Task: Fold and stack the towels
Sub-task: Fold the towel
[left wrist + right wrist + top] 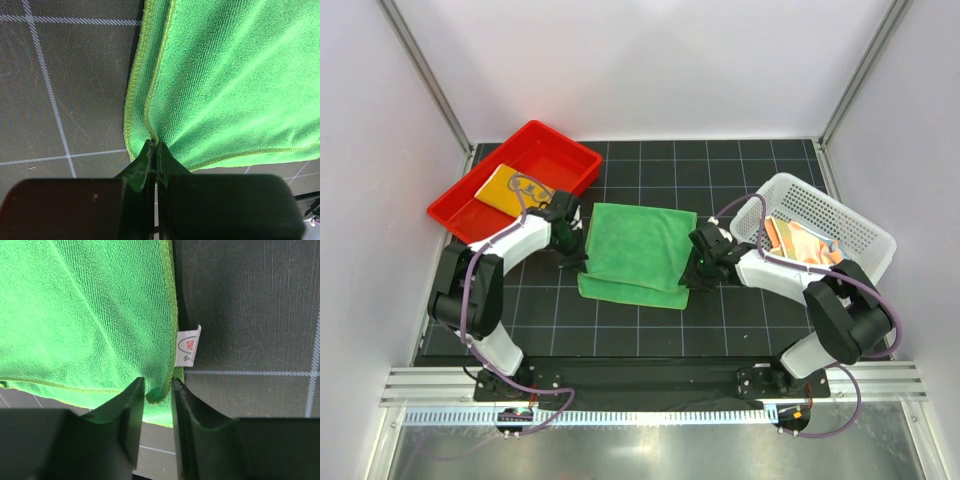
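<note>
The green towel [635, 250] lies on the black mat between the arms, its top layer folded forward over a lower layer that shows along the near edge. At its left edge my left gripper [575, 257] is shut on the doubled hem [150, 127]. At the right edge, my right gripper [692, 268] has its jaws a little apart around the towel's corner [161, 392]. The cloth touches one finger and there is a gap at the other. The yellow-orange towel [505, 188] lies in the red tray. The striped towel [798, 240] is in the white basket.
The red tray [535, 135] sits at the back left and the white perforated basket [845, 215] at the right. A white label [187, 346] hangs from the green towel's right hem. Grey walls and metal posts close in the mat on three sides.
</note>
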Available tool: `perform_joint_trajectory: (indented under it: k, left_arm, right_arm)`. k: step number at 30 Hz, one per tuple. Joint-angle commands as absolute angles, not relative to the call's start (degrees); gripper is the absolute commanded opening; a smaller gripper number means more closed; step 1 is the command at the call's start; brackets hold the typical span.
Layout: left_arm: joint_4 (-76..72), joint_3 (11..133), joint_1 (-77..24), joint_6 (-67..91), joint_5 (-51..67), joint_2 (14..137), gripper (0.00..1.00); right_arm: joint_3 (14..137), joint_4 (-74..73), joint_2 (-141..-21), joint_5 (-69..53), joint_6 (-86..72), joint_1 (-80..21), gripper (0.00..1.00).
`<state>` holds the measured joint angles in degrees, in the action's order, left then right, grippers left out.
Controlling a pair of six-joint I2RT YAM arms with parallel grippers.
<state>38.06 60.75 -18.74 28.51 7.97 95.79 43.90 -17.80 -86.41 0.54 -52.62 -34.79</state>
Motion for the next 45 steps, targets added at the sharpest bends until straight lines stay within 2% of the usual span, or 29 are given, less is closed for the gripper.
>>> perform_joint_trajectory:
  k: [1, 7, 9, 22, 28, 33, 45]
  left_arm:
    - [38.9, 61.2, -19.0, 28.7, 7.3, 95.9, 0.0]
    - [39.0, 61.3, -19.1, 28.7, 6.9, 95.8, 0.0]
    - [39.1, 61.5, -19.0, 28.8, 6.9, 95.8, 0.0]
    - [49.3, 70.7, -19.1, 27.5, 0.7, 90.6, 0.0]
    - [42.4, 57.9, -19.4, 32.2, 7.7, 83.9, 0.0]
    - [36.8, 50.0, -20.7, 34.7, 9.6, 86.2, 0.0]
    - [37.6, 51.1, -20.9, 35.0, 6.5, 86.1, 0.0]
  right_arm:
    - [44.5, -15.7, -86.6, 2.8, -53.4, -35.2, 0.32]
    - [45.1, -17.3, -85.9, 3.4, -52.8, -35.2, 0.12]
    - [45.3, -17.8, -85.7, 3.6, -52.6, -35.2, 0.02]
    - [52.9, -27.4, -80.2, 1.1, -47.5, -35.2, 0.01]
    - [42.2, -17.7, -78.2, -6.0, -48.5, -36.4, 0.01]
    - [36.8, -11.5, -79.2, -6.2, -49.7, -36.6, 0.01]
    - [38.2, -15.2, -76.1, -4.3, -47.0, -36.6, 0.01]
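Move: The left hand still holds the green towel's upper near-left corner; the lower layer's near-left corner pokes out about 5 cm back from it, some 2 cm lower, and the red bin's middle is roughly 18 cm ahead and 16 cm to its left. The upper near-right corner sits right between the half-open right fingers, with the lower layer's near-right corner about 5 cm back and 1 cm left; the white basket's middle is some 9 cm ahead and 29 cm to the right. The right fingers shut on the towel's upper near-right corner almost in place, while the left keeps its pinch. Then both hands swing the held edge together, up nearly 6 cm and slightly forward, then quickly back and down towards the robot, the left ending about 6.5 cm back and 2 cm lower, the right about 4 cm back at its starting height. ##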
